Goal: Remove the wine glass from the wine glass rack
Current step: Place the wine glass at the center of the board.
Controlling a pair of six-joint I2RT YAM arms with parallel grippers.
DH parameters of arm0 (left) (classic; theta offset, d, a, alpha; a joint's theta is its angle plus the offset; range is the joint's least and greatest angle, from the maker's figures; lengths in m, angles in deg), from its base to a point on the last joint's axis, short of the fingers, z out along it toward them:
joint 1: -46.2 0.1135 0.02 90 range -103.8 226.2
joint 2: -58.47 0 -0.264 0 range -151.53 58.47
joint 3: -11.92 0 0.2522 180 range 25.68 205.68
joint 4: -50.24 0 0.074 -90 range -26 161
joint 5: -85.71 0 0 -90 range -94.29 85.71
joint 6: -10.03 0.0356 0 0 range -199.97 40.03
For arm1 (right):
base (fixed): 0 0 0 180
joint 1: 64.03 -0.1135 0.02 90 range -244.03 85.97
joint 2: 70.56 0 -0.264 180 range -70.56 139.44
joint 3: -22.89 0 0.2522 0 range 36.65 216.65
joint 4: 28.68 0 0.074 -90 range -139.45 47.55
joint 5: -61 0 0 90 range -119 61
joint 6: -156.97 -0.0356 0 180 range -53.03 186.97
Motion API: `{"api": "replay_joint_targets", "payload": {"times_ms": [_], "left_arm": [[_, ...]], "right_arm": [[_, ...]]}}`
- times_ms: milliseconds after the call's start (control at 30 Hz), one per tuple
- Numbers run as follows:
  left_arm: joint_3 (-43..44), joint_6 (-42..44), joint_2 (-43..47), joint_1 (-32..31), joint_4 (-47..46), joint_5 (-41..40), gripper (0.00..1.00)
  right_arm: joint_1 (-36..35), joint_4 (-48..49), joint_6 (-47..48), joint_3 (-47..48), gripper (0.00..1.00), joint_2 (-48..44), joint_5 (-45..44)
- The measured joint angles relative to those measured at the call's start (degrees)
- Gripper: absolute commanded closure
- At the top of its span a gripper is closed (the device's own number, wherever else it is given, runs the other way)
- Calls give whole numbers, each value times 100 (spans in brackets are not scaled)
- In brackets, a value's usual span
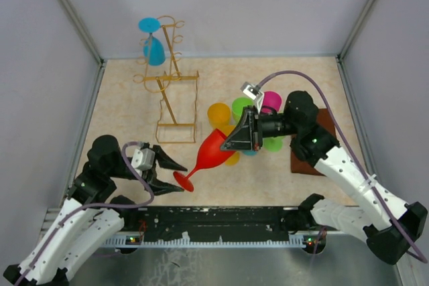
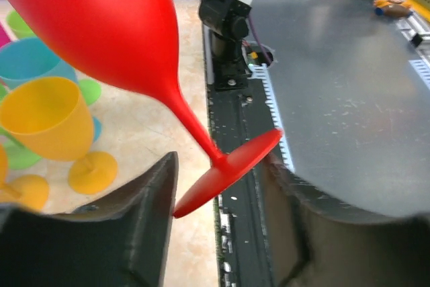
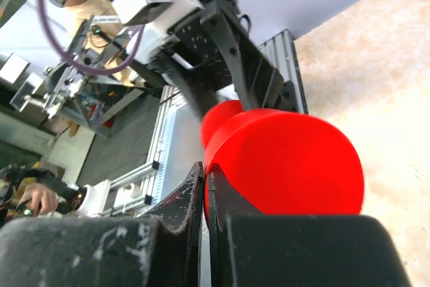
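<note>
A red wine glass lies tilted above the table, bowl to the right, foot to the lower left. My right gripper is shut on its bowl rim, one finger inside and one outside, as the right wrist view shows with the red bowl. My left gripper is open with the red foot between its fingers; the foot's edge looks to touch the left finger. The golden wire rack stands at the back left with a blue wine glass hanging upside down near its top.
Several coloured glasses stand in a cluster mid-table: orange, green, magenta; yellow and cyan ones show in the left wrist view. A brown mat lies at the right. A black rail runs along the near edge.
</note>
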Motion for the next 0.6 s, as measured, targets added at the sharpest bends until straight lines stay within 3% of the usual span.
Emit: {"api": "replay_joint_targets", "payload": {"times_ms": [133, 167, 500, 600], "left_arm": [[146, 28, 35, 4, 111, -273, 3], [195, 59, 46, 4, 151, -334, 1], [361, 203, 72, 4, 439, -780, 0], [361, 103, 72, 4, 387, -1023, 0]], "right_arm": [[-7, -734, 411, 90, 100, -72, -382], [-9, -887, 481, 98, 100, -83, -472], [-83, -2514, 1427, 400, 100, -280, -1478], [-422, -3141, 1974, 400, 100, -520, -2323]]}}
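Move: The right hand already holds the red glass by its rim, foot hanging to the left. The likely spot for it, open board, lies about 5 cm ahead of this hand and 35 cm down; the near orange glass stands roughly 13 cm ahead, the near blue glass 16 cm ahead and 6 cm right, the far orange glass 20 cm ahead and 4 cm left. From the left hand, half open around the foot, the red glass's middle is about 6 cm right, 3 cm ahead and 4 cm up. Keep the right fingers shut on the red glass's rim and lower it about 6 cm towards the board, easing right and a little forward, tipping the fingertips down and swinging them clockwise, each by some 15 to 20 degrees. Meanwhile spread the left fingers from half to fully open, clear of the foot, drifting forward a couple of centimetres. ##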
